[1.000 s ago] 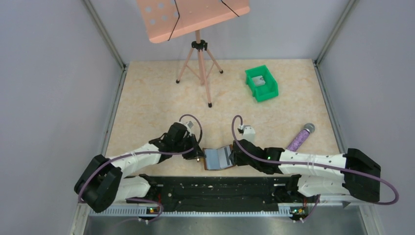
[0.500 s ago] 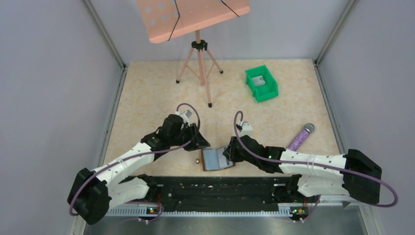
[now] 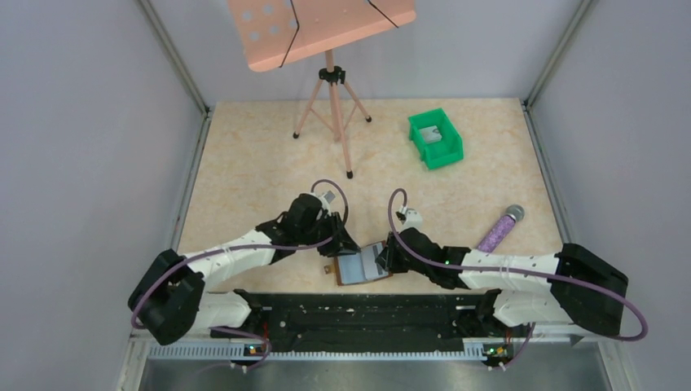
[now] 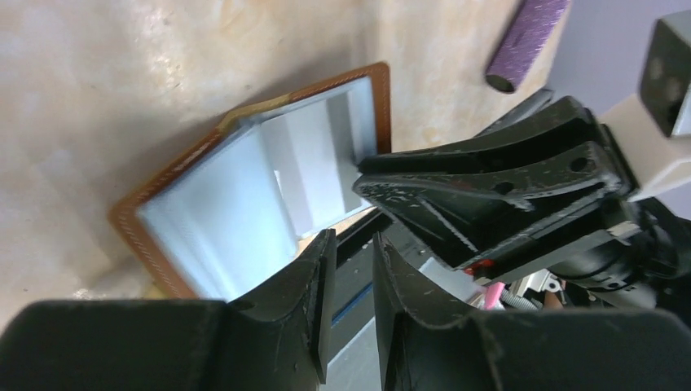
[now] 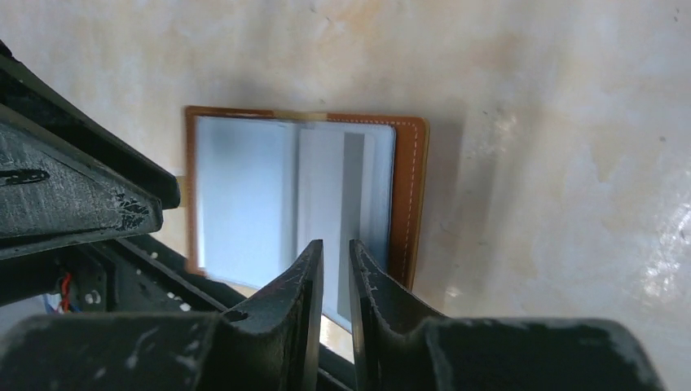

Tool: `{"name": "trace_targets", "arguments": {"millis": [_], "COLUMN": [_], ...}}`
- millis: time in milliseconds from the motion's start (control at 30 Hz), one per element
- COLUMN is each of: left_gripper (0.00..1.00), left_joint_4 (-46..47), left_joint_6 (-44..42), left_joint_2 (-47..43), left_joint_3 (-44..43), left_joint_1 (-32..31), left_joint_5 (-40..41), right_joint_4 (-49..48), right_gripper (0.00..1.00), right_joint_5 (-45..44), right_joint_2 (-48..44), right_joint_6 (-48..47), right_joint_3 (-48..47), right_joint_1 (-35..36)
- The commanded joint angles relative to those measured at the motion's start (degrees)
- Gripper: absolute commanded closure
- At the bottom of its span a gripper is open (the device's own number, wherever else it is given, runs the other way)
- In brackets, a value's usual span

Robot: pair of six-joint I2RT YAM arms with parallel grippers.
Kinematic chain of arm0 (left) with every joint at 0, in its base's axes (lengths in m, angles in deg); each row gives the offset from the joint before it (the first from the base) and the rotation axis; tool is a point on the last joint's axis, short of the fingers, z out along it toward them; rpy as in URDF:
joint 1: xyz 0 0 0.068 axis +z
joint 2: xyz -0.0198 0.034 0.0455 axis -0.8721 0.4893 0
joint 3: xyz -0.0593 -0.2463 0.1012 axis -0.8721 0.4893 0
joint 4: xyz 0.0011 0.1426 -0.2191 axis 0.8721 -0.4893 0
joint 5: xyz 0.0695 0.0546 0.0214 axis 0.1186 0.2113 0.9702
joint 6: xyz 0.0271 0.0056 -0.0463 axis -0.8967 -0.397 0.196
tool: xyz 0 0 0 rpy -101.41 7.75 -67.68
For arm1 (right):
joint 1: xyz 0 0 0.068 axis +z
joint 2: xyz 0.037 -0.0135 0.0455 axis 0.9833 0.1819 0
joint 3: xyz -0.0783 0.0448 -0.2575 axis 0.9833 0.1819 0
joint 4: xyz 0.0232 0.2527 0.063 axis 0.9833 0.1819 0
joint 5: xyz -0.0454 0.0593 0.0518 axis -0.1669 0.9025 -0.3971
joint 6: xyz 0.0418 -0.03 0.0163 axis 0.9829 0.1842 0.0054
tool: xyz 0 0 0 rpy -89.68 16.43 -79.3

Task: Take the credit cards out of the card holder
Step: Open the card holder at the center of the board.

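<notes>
The card holder (image 3: 361,266) lies open on the table near the front rail, brown rim around two blue-grey panels (image 4: 236,204) (image 5: 244,195). A grey strip of a credit card (image 5: 353,187) shows in its right panel. My left gripper (image 3: 345,244) (image 4: 352,241) hovers at the holder's left side, open by a narrow gap with nothing between the fingers. My right gripper (image 3: 384,259) (image 5: 336,244) has its tips on the right panel (image 4: 363,171), with only a thin slit between the jaws. Whether they pinch anything there is hidden.
A green bin (image 3: 440,151) stands at the back right with a light grey flat thing inside. A purple microphone (image 3: 499,228) (image 4: 525,37) lies behind my right arm. A pink music stand (image 3: 330,98) stands at the back. The black rail (image 3: 358,314) runs along the front edge.
My left gripper left the holder's left edge, swung back, then returned to hover above it. The right gripper stayed at the right panel as its jaws narrowed. The holder shifted slightly left.
</notes>
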Motion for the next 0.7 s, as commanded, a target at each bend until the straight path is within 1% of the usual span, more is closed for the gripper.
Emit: {"name": "trace_targets", "arguments": {"millis": [0, 167, 400, 533, 667], "left_gripper": [0.72, 0.71, 0.71, 0.71, 0.68], "left_joint_4": [5.55, 6.18, 7.54, 7.97, 7.81], "left_joint_6": [-0.02, -1.25, -1.79, -1.75, -1.77], "left_joint_2": [3.73, 7.5, 12.25, 13.05, 12.84], "left_joint_3": [1.31, 1.8, 1.9, 2.33, 2.6], "left_joint_1": [-1.93, -3.52, -6.17, -7.02, -7.71], "left_joint_5": [1.65, 5.05, 7.96, 9.59, 11.32], "right_joint_4": [-3.53, -4.44, -4.84, -4.27, -3.89], "right_gripper": [0.82, 0.84, 0.85, 0.85, 0.86], "right_joint_5": [0.52, 0.46, -0.02, -0.1, 0.27], "right_joint_2": [0.38, 0.42, -2.5, -3.18, -3.34], "right_joint_6": [1.78, 3.14, 4.91, 5.01, 5.24], "right_joint_3": [3.17, 6.35, 9.87, 10.33, 10.39], "right_joint_1": [-0.62, -0.64, -0.64, -0.59, -0.67]}}
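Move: The card holder lies spread open almost under the left hand, its middle about 8 cm below, some 1 cm to the right and 1 cm back; its strap sticks out roughly 9 cm to the left and 2 cm back. From the right hand, the card holder's middle is about 4 cm to the left, 2 cm ahead and 4 cm below, and the purple microphone is some 32 cm to the right and 12 cm ahead. The left hand comes down about 7 cm onto the open card holder beside its spine, edging back and slightly right, its fingers tipping some 10 degrees steeper with their small gap unchanged; it comes to a stop with the tips on the inner part of the left page. Meanwhile the right hand sinks about 3 cm early on while shifting right and back over the right page towards its outer edge, then stays low there, easing a little farther outward with fingers still nearly shut. ##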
